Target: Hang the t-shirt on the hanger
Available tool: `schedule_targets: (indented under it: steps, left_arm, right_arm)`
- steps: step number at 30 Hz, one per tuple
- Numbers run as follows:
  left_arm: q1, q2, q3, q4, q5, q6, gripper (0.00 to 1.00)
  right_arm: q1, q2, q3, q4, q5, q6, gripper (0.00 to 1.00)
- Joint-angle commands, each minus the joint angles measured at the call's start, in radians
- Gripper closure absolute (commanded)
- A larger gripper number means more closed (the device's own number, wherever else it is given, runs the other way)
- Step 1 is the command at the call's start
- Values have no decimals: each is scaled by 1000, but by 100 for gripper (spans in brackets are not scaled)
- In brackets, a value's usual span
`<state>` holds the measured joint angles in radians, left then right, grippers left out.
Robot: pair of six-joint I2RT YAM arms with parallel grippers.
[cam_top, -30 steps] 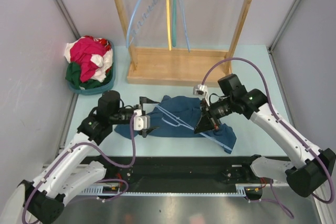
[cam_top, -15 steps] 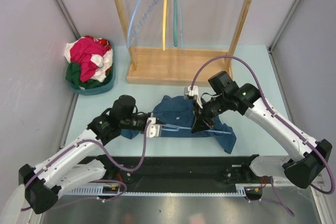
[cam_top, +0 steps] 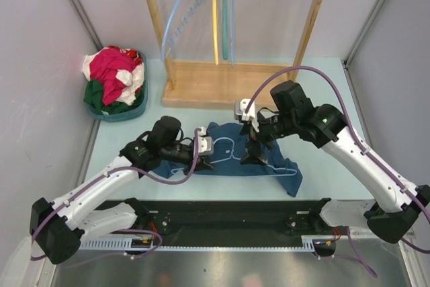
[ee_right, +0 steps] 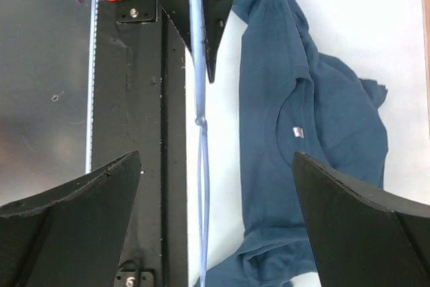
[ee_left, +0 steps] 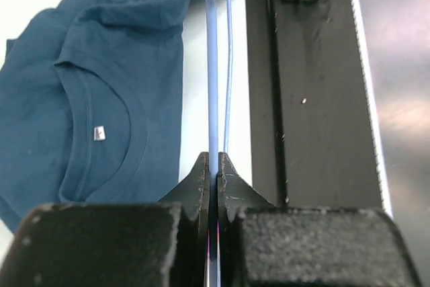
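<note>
The dark teal-blue t-shirt (cam_top: pixel 225 132) lies crumpled on the table between my two grippers, collar and white label up (ee_left: pixel 99 133). The thin pale hanger (cam_top: pixel 282 167) lies above its near side, running left to right. My left gripper (cam_top: pixel 205 150) is shut on the hanger's wire (ee_left: pixel 212 65) at the left end. My right gripper (cam_top: pixel 254 151) is wide open over the shirt's middle. The wire (ee_right: pixel 201 166) runs between its fingers without touching them. The shirt also shows in the right wrist view (ee_right: pixel 302 92).
A wooden rack (cam_top: pixel 228 87) stands at the back with a light-blue ridged hanger (cam_top: pixel 176 21), a yellow one (cam_top: pixel 215 21) and a teal one (cam_top: pixel 224 11). A teal basket (cam_top: pixel 138 107) of pink, white and green clothes sits back left. A black rail (cam_top: pixel 228 214) runs along the near edge.
My left gripper has moved right, toward the right gripper, with the hanger wire in it. The right gripper has shifted a little left and back. The shirt is bunched narrower.
</note>
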<state>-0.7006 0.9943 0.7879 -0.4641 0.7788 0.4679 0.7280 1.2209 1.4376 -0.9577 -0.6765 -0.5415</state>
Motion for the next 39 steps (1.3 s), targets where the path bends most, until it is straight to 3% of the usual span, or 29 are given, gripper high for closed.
schedule_targets:
  steps: [1,12,14,18,21,23,28,33,39]
  left_arm:
    - [12,0,54,88,73,-147,100]
    - [19,26,53,171,11,-229,100]
    - [19,26,51,168,4,-224,99]
    - [78,9,48,113,55,-193,43]
    - [203,-2,36,82,100,-152,33]
    - [277,1,43,15,103,-39,31]
    - [297,89,89,-117,86,167,30]
    - [297,170,126,-131,83,233,30]
    - [297,181,125,-131,65,274,30]
  right_arm:
    - [10,54,52,37,8,-43,7]
    - [24,149,17,146,-86,-2,65]
    - [21,146,15,146,-83,-9,100]
    - [-39,126,4,125,-80,-15,100]
    - [-140,94,-20,74,-69,-98,100]
    - [-215,81,-23,24,-61,-186,100]
    - [-277,121,12,-165,-32,-359,100]
    - [-285,183,-3,-226,-29,-409,100]
    - [-306,232,12,-179,-29,-406,100]
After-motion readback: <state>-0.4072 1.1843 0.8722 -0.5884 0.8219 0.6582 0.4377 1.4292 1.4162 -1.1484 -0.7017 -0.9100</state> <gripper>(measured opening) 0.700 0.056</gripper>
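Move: Some 5 cm to the right hand's left and about 4 cm below it, level in reach, is the blue hanger's shoulder beside its neck. The T-shirt's collar lies about 13 cm ahead, 7 cm left and 26 cm below. From the left hand, which still pinches the hanger's left shoulder, the collar is roughly 13 cm ahead, 8 cm right and 17 cm down, and the T-shirt's left sleeve 8 cm ahead, 18 cm left. Reaching about 4 cm left and slightly down and forward, the right hand shuts on the hanger's shoulder beside the neck. The left hand, after easing slightly up and forward with the hanger, opens, backs off forward and left, then sinks some 4 cm. The right hand carries the hanger about 10 cm right and 5 cm forward, lowering it towards the T-shirt and tilting its left side down. ##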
